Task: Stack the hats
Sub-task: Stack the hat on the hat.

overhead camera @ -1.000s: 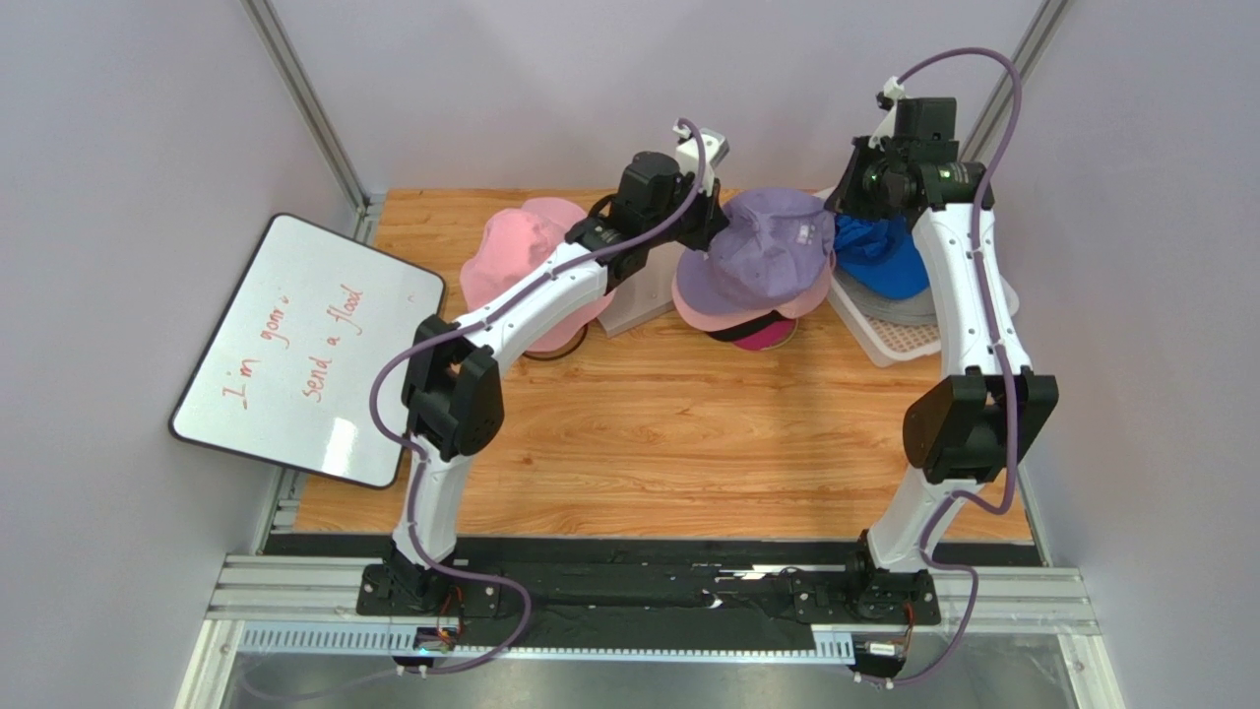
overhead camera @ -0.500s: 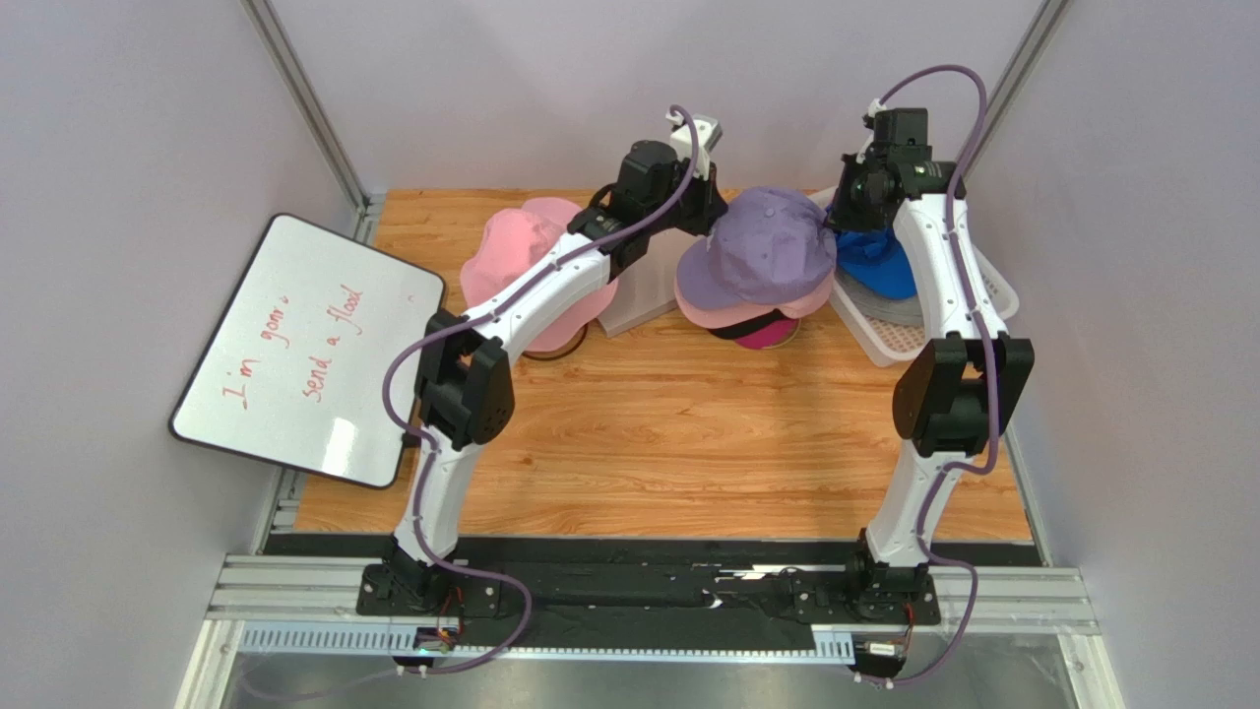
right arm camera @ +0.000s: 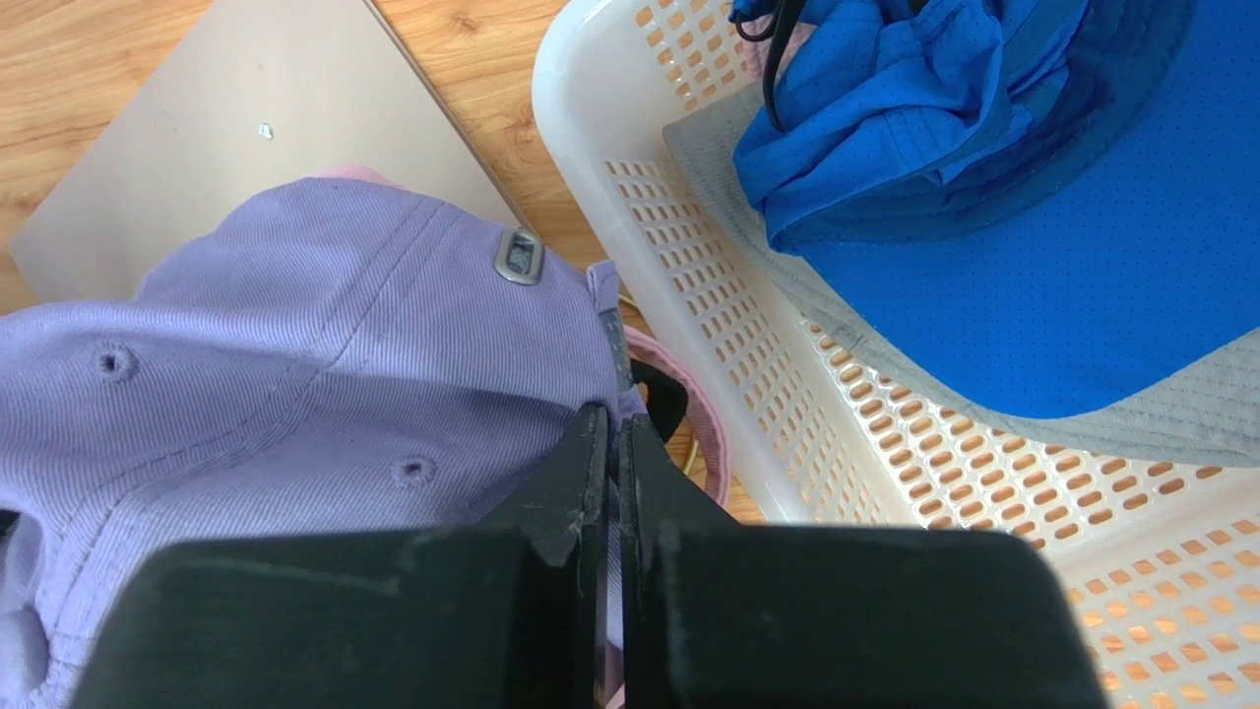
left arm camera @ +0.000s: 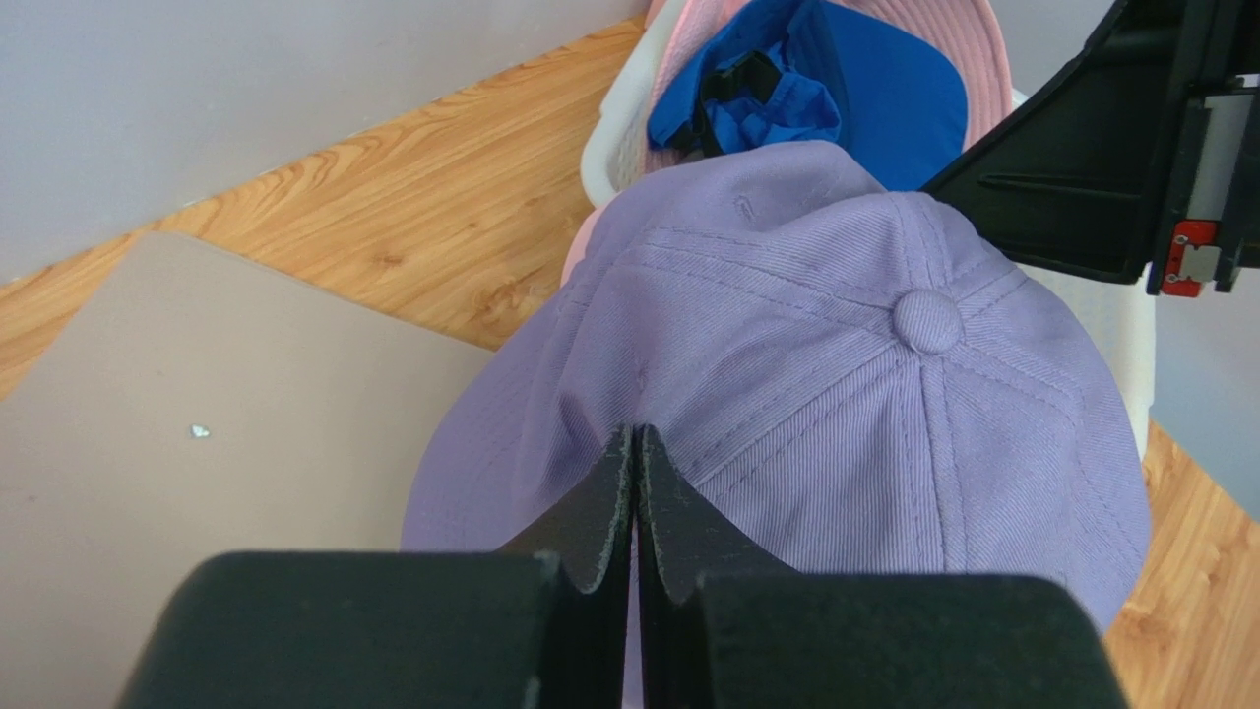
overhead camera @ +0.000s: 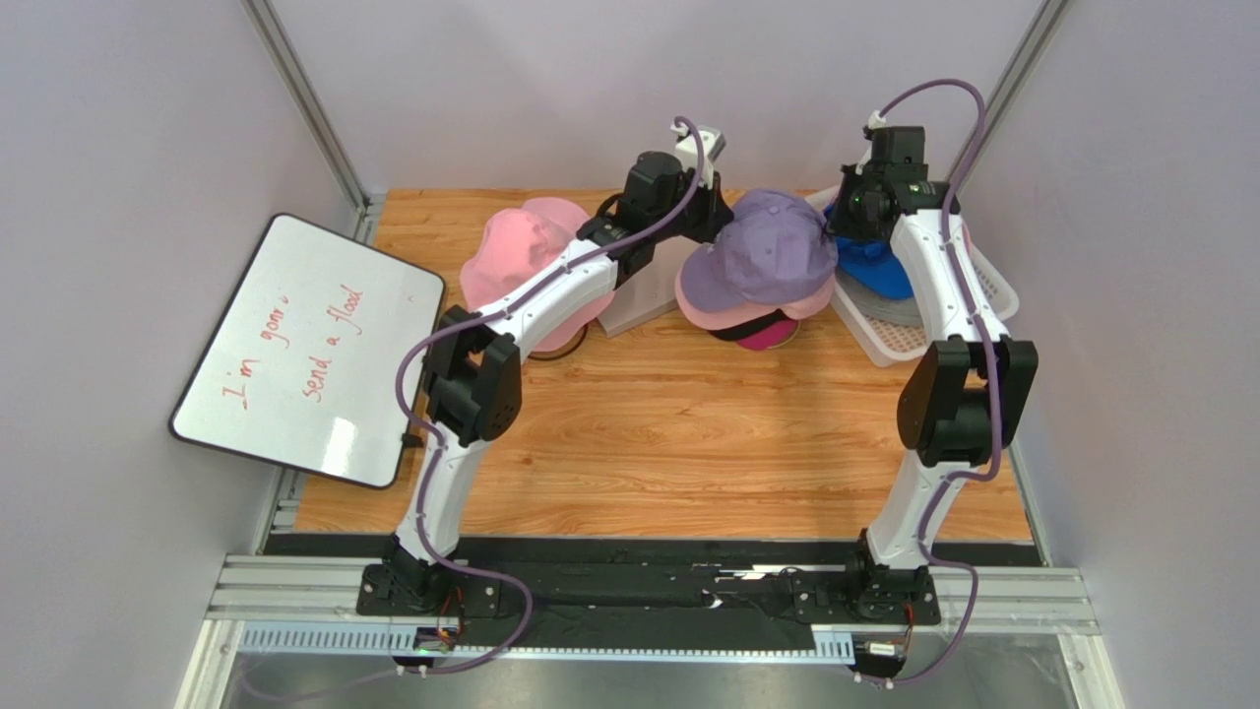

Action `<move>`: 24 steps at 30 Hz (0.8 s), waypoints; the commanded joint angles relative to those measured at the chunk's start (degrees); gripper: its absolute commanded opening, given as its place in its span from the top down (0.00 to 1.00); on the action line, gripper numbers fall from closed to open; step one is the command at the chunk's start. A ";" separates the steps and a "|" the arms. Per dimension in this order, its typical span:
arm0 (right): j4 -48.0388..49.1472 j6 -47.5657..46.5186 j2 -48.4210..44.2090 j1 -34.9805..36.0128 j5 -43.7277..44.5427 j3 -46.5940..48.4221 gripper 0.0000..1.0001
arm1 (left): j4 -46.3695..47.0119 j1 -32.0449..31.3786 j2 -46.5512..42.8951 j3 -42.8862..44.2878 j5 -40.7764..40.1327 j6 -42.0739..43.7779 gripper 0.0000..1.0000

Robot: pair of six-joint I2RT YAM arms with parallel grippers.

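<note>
A lavender cap (overhead camera: pixel 762 244) lies on top of a pile with a pink hat (overhead camera: pixel 725 313) and black and magenta caps (overhead camera: pixel 757 334) under it. My left gripper (overhead camera: pixel 720 222) is shut on the cap's fabric near the brim, and its fingertips (left arm camera: pixel 633 436) pucker the lavender cloth (left arm camera: pixel 828 384). My right gripper (overhead camera: pixel 837 237) is shut on the cap's rear edge; its tips (right arm camera: pixel 611 421) pinch the lavender cap (right arm camera: pixel 296 370) beside the buckle. A pink bucket hat (overhead camera: pixel 518 251) sits at the back left. A blue cap (overhead camera: pixel 883 266) lies on a grey hat (right arm camera: pixel 1183 406) in the basket.
The white mesh basket (overhead camera: pixel 902 337) stands at the back right, its wall (right arm camera: pixel 710 296) close to my right fingers. A beige panel (overhead camera: pixel 644 303) lies left of the pile. A whiteboard (overhead camera: pixel 303 347) with red writing leans at the left edge of the wooden table (overhead camera: pixel 666 443).
My right gripper has moved lower. The lavender cap is still over the pile. Both grippers stay shut on it.
</note>
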 commanded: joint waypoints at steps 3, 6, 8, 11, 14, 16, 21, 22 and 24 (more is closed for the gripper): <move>-3.44 -0.52 -4.65 -0.89 3.18 -9.13 1.00 | 3.09 -0.14 -7.01 -9.27 -0.02 -1.72 1.00; -3.52 -0.25 -7.47 -0.80 2.04 -10.45 0.93 | 6.17 -0.14 -8.87 -13.50 0.33 -2.16 1.00; -3.43 -0.25 -9.75 -0.98 0.29 -10.63 0.62 | 5.48 -0.05 -8.69 -13.60 0.77 -1.90 1.00; -4.13 -0.25 -12.73 -1.77 -0.77 -10.19 0.41 | 5.30 -0.14 -8.43 -13.33 1.74 -1.99 1.00; -4.48 0.09 -15.81 -4.31 -4.64 -10.72 0.39 | 3.63 -0.14 -8.69 -13.15 1.65 -1.64 1.00; -5.01 -0.25 -17.31 -5.89 -5.08 -11.77 0.37 | 3.63 -0.14 -9.65 -13.94 1.30 -1.29 1.00; -2.21 0.89 -24.94 -7.31 -8.41 -18.70 0.36 | 4.51 0.04 -13.17 -17.72 -2.65 -0.23 1.00; -1.15 1.93 -26.18 -7.31 -11.82 -22.02 0.36 | 4.25 0.12 -14.31 -18.51 -3.09 -0.14 1.00; 2.45 3.25 -29.16 -7.22 -15.17 -25.21 0.36 | 3.20 0.04 -15.46 -19.13 -4.76 -0.14 1.00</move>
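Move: The purple hat's middle lies about 6 cm right of the left hand, 3 cm back and 4 cm lower; from the right hand, closed on its rear strap, about 9 cm left, 3 cm back and level in height. The blue hat in the basket sits some 6 cm right of the right hand, 2 cm back and 10 cm below. The grey board is about 10 cm left of the left hand, 5 cm back and 22 cm down. Right fingers open off the purple hat's strap, backing about 11 cm; shut left hand sinks and retreats 4 cm. ##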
